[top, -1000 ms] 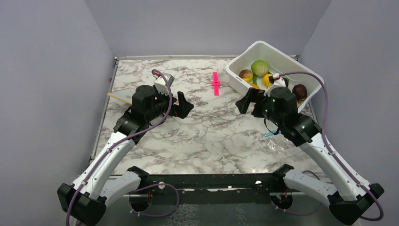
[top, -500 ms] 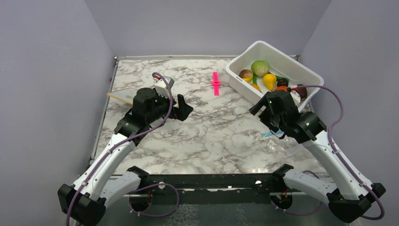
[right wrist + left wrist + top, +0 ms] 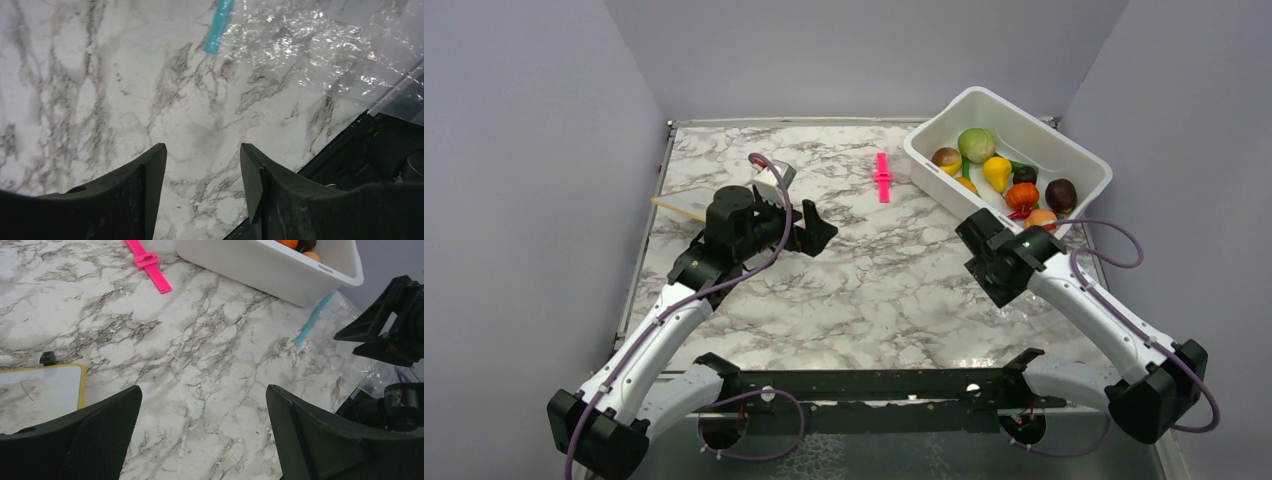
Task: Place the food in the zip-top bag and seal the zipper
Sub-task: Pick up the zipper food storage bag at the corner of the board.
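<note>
The food (image 3: 996, 172) lies in the white tub (image 3: 1074, 155): a green ball (image 3: 976, 143) with yellow, orange, red and dark brown pieces. The clear zip-top bag (image 3: 320, 50) lies flat on the marble near the right front edge, its light blue zipper (image 3: 220, 25) on the side facing the tub. My right gripper (image 3: 201, 150) points down over bare marble just short of the zipper's end, open part way with nothing between its fingers. In the top view the right gripper (image 3: 992, 262) covers part of the bag. My left gripper (image 3: 203, 390) hovers wide open over the table's left middle.
A bright pink clip (image 3: 882, 176) lies at the back centre, left of the tub. A flat yellowish board (image 3: 682, 203) sits by the left edge, behind the left gripper. The table's black front rail (image 3: 350, 145) runs close by the right gripper.
My right arm has swung from above the tub down and toward the front, over the bag, and its jaws have narrowed. The left arm has barely moved.
</note>
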### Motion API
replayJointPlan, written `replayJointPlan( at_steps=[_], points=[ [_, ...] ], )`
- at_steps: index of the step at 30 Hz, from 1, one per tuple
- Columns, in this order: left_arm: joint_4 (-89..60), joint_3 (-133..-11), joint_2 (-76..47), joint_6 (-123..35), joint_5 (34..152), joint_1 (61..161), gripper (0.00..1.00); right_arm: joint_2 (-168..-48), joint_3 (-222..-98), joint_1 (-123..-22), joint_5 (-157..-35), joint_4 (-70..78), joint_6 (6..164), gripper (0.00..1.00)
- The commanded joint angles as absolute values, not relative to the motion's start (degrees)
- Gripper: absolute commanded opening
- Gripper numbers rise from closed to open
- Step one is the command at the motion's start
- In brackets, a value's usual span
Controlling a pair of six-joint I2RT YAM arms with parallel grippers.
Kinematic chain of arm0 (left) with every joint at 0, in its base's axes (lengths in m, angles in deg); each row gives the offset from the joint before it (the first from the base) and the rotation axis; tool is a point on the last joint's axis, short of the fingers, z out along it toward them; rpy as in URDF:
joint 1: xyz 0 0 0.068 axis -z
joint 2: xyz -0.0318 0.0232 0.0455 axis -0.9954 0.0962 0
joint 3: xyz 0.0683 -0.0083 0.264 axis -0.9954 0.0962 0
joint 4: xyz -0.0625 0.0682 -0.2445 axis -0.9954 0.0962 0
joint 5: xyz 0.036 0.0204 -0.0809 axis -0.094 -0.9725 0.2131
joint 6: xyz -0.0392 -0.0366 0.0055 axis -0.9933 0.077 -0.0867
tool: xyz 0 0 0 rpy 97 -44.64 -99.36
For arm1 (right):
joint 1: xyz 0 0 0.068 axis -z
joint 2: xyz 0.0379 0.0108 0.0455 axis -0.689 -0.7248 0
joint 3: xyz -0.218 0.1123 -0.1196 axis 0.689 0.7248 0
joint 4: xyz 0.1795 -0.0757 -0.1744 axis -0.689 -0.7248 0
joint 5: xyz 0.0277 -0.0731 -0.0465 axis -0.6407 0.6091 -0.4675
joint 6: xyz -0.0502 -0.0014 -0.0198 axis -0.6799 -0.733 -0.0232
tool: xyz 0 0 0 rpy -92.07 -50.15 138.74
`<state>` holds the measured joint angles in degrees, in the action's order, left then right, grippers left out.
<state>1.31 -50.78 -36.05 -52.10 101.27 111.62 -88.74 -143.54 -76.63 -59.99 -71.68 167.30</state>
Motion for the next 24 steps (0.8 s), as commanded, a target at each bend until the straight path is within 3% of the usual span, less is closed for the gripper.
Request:
replayJointPlan(
  at_steps=[1,14,24],
  points=[
    [-1.5,-49.0,-35.6,-51.0,105.9,112.1,1.0,-91.7,-141.0,-77.0,-56.0,-74.9,176.2,0.56],
    [-4.8,-44.0,-39.6,-49.7,107.0,112.1,1.0,-101.8,-132.3,-73.6,-54.5,-74.4,192.8,0.55],
    [-4.8,-43.6,-40.7,-49.6,107.6,112.2,1.0,-108.3,-130.1,-70.0,-52.1,-64.9,192.0,0.59]
  ],
)
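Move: The zipper bag lies flat at the board's near right corner; the near-left end of its teal zipper is about 15 cm below the right hand, some 3 cm ahead and 6 cm to its right. The bag's middle is roughly 17 cm right and 3 cm back. The white food box's middle stands about 25 cm ahead and 7 cm right. From the idle left hand, that zipper end is about 29 cm right, 5 cm back and 27 cm below. The right hand, empty and with its fingers staying about half open, sinks about 9.5 cm towards the bag's left side near the zipper end, shifting some 5 cm right and easing back about 3 cm before coming forward a centimetre at the end; the wrist turns roughly 25 degrees clockwise and leans so the fingertips point down and to the right, still short of the plastic. The left hand, wide open and empty, draws back a couple of centimetres and dips about 3 cm before rising halfway again. ##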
